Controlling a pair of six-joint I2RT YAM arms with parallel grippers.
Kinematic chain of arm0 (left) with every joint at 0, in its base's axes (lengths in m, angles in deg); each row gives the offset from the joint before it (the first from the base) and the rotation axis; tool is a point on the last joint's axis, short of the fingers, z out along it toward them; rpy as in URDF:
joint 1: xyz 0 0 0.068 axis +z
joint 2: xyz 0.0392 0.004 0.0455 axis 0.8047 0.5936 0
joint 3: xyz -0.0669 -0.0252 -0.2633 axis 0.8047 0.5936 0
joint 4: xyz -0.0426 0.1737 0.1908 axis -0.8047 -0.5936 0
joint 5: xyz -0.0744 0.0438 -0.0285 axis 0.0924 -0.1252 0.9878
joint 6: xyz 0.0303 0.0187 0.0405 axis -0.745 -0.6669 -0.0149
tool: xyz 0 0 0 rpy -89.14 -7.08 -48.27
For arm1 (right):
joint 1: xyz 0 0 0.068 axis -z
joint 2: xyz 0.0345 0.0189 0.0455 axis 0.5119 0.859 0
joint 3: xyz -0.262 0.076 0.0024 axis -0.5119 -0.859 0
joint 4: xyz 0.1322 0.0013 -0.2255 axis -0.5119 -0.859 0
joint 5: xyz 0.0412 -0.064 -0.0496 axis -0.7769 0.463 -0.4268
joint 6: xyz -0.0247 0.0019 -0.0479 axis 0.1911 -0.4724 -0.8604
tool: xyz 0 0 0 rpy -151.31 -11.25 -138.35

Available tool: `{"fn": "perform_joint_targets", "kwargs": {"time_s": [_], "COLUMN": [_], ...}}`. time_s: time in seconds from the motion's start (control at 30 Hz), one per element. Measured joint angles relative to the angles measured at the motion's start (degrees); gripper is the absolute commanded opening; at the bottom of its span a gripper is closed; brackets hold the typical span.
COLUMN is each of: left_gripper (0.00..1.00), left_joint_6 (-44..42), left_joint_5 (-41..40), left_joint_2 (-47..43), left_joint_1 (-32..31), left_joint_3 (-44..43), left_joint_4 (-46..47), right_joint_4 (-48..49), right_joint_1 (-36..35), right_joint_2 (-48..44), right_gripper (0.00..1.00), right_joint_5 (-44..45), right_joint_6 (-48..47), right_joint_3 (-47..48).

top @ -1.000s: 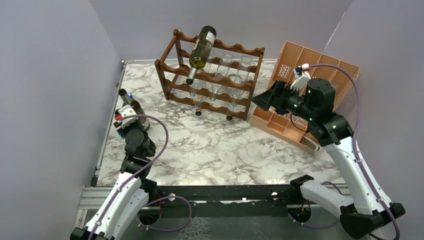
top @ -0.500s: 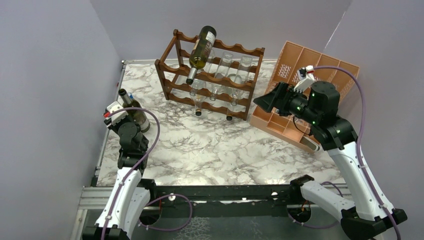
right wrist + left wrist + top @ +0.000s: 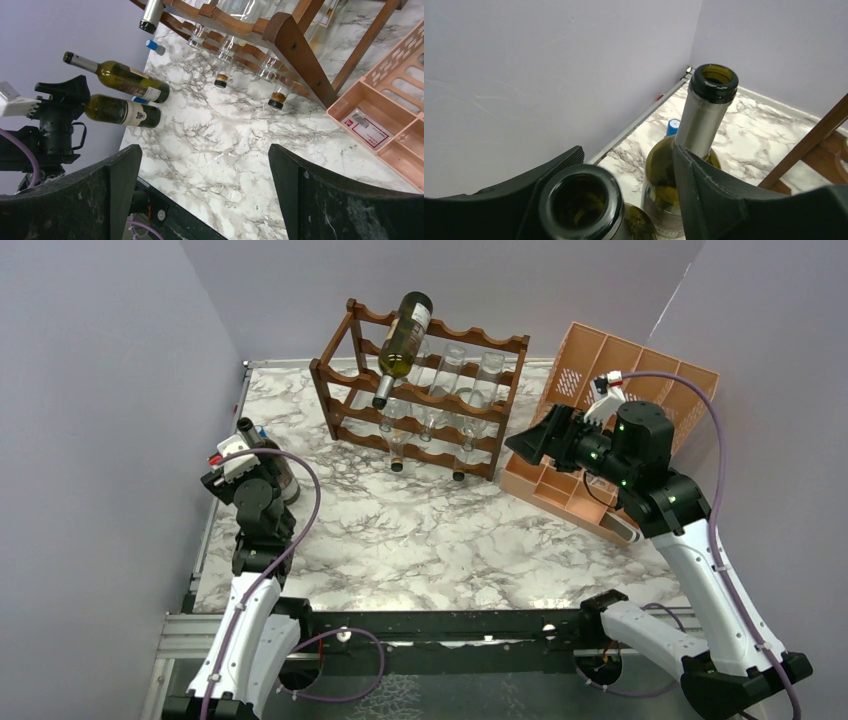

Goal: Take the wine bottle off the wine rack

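The dark wooden wine rack [image 3: 420, 390] stands at the back of the marble table. A green wine bottle [image 3: 404, 335] lies tilted on its top tier, neck pointing down to the front. My right gripper [image 3: 528, 443] is open and empty, hovering to the right of the rack, which also shows in the right wrist view [image 3: 285, 35]. My left gripper [image 3: 238, 462] is at the left edge, open, with the mouth of an upright green bottle [image 3: 579, 200] between its fingers. A second upright bottle [image 3: 706, 105] stands just behind.
Several clear glass bottles [image 3: 452, 370] lie in the rack's lower tiers. A peach-orange divided organiser [image 3: 610, 370] leans at the right wall. A small blue cap [image 3: 155, 47] lies near the two standing bottles [image 3: 120, 77]. Grey walls close in the left, back and right.
My left gripper has shifted back and to the left, by the standing bottles. My right gripper has edged slightly left. The bottle on the rack has not moved.
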Motion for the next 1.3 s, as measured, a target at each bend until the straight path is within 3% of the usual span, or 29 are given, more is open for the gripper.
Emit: {"fn": "perform_joint_targets", "kwargs": {"time_s": [0.1,0.17,0.43,0.77,0.9,1.03,1.3], "left_gripper": [0.94,0.99,1.00,0.99,0.99,0.97,0.98], "left_joint_6": [1.2,2.7,9.9,12.1,10.7,7.0,4.0], "left_joint_5": [0.2,0.2,-3.5,-4.2,3.1,16.8,37.3], "left_joint_2": [-0.3,-0.7,-2.1,-5.1,-5.8,-4.3,14.7], "left_joint_1": [-0.3,-0.6,-1.8,-4.7,-5.9,-7.8,-9.2], "left_joint_3": [-1.7,-2.7,-9.1,-22.1,-25.1,-27.6,-45.1], "left_joint_4": [-2.4,-4.8,-15.2,-19.5,-18.4,-17.8,-24.9], "right_joint_4": [0.0,0.0,-0.5,-1.2,-1.3,-1.7,-4.5], "right_joint_1": [0.0,0.0,0.0,0.0,0.0,0.0,0.0], "right_joint_2": [0.1,0.1,0.4,1.6,2.8,4.4,5.4], "right_gripper": [1.00,0.99,1.00,0.99,0.99,1.00,1.00], "right_joint_5": [0.0,0.0,0.2,0.5,0.5,0.6,5.0], "right_joint_6": [-0.3,-0.5,-2.3,-2.6,-2.1,-1.0,3.9], "right_joint_3": [0.0,0.0,0.0,0.0,0.3,1.5,3.1]}}
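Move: The last wine bottle on the rack lies about 30 cm ahead of the left hand, 29 cm to its right and some 10 cm higher; the rack's middle is 27 cm ahead, 34 cm right. The bottle just set down stands right under this hand, with another standing bottle 8 cm ahead and 2 cm right. From the right hand the racked bottle is roughly 24 cm ahead and 26 cm left. Left fingers finish opening off the standing bottle's neck; the hand rises 20 cm, then swings right towards the rack. ##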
